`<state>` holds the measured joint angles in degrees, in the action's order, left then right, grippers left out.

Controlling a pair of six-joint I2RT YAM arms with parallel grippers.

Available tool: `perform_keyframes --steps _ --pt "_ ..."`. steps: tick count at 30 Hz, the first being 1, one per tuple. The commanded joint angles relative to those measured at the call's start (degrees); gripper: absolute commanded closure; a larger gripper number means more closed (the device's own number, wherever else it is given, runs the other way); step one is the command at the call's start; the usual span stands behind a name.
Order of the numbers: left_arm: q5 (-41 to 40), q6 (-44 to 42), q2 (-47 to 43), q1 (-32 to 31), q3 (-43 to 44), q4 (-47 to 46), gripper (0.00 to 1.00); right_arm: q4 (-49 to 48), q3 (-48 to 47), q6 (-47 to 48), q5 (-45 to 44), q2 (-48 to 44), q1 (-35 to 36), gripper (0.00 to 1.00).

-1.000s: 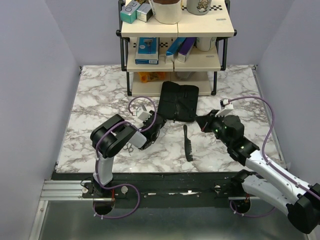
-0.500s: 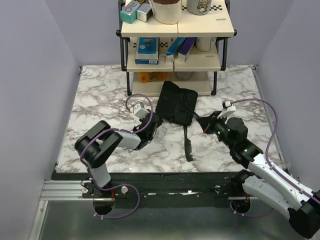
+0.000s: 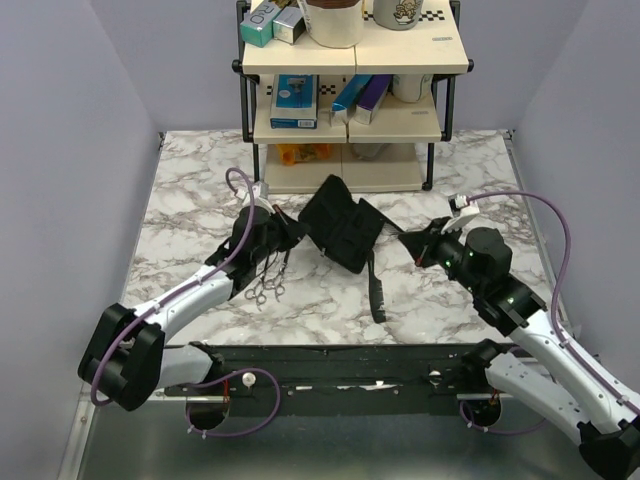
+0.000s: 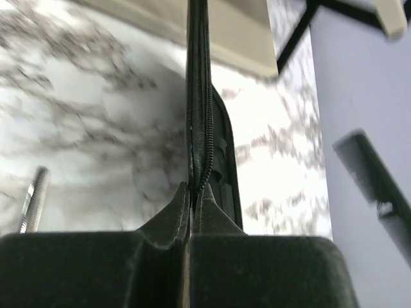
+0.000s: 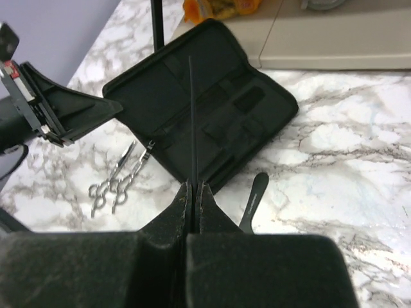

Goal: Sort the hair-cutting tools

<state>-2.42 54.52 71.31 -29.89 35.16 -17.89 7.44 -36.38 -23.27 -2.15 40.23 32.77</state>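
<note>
The black pouch [image 3: 340, 232] is held open above the marble, tilted, in front of the shelf. My left gripper [image 3: 284, 228] is shut on its left zipper edge [image 4: 200, 96], seen edge-on between the jaws [image 4: 192, 190]. My right gripper [image 5: 194, 186] hovers right of the pouch [image 5: 212, 106], shut on a slim black comb [image 5: 191, 115] that points at it edge-on. The wider comb [image 3: 376, 286] lies on the table below the pouch, also visible as the wider comb [image 5: 252, 200]. Silver scissors [image 3: 265, 290] lie left of it, near my left arm; they show as scissors [image 5: 119, 183].
A shelf rack [image 3: 350, 110] stands at the back with blue and purple boxes [image 3: 330, 98] and mugs on it. Its black legs [image 3: 430, 165] reach the table just behind the pouch. An orange item [image 3: 300, 153] sits on the lowest shelf.
My left arm has stretched out up and left, its gripper has shut on the pouch's edge, and the pouch has been lifted and turned. The right gripper drifted slightly right with the comb.
</note>
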Motion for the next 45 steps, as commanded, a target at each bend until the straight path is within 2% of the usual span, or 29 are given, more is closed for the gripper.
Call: perform_keyframes --steps 1,2,4,8,13,19,25,30,38,45 --pt "18.2 -6.8 -2.3 -0.3 4.9 14.1 1.00 7.8 -4.7 3.7 6.4 0.8 -0.3 0.99" --pt "21.8 -8.8 -2.2 -0.2 5.4 17.2 1.00 8.6 -4.8 4.4 7.8 0.6 -0.3 0.99" --pt "25.3 -10.0 -2.5 -0.3 5.4 17.8 1.00 9.3 -4.8 4.7 8.7 -0.3 -0.3 1.00" --pt "28.3 -14.3 -3.2 0.1 6.1 25.5 1.00 11.7 -4.9 5.2 10.6 -1.2 -0.3 1.00" --pt "30.4 -18.7 -2.1 0.1 6.1 28.8 1.00 15.0 -5.3 6.2 10.1 -0.7 -0.3 1.00" --pt "20.8 -20.3 3.0 0.1 7.6 32.4 1.00 17.1 -5.4 6.1 5.8 3.0 -0.3 0.99" --pt "12.5 -20.4 10.5 -1.0 11.3 34.1 1.00 16.6 -5.8 5.2 6.4 10.1 -0.3 1.00" --pt "4.4 -21.3 17.0 -2.5 14.9 36.0 1.00 16.7 -6.2 6.2 6.2 12.2 -0.8 0.99" --pt "0.0 -22.4 22.4 -3.5 18.0 35.9 1.00 16.8 -8.9 8.7 13.7 19.0 -6.8 1.00" --pt "1.4 -21.9 19.3 -3.7 15.9 33.7 1.00 17.0 -14.7 15.5 24.0 24.5 -14.9 0.99"
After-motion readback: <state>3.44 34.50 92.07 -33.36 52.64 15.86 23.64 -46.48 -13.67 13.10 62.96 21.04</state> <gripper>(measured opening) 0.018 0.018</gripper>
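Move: The left hand already holds the open black case by its edge. Its landing place on the table lies about 9 cm back, 12 to the right and 14 below that hand; the handled comb lies roughly 11 back and 16 right of the hand, and the scissors some 10 back and 8 left, both about 14 down. From the right hand, still gripping the thin comb, the case's middle is about 8 cm ahead, 13 left and 13 below. Keeping its pinch on the case's edge, the left hand draws it back about 10 cm while turning it clockwise, then lowers it some 8 cm, coming forward again about 5 cm as its fingers tip down, and brings the open case down over the handled comb beside the scissors. The right hand keeps hold of the thin comb, eases back a little, sinks about 9 cm with its fingers tipping down, then pushes forward and slightly right, carrying the comb down towards the height of the table above the case's far right side. ##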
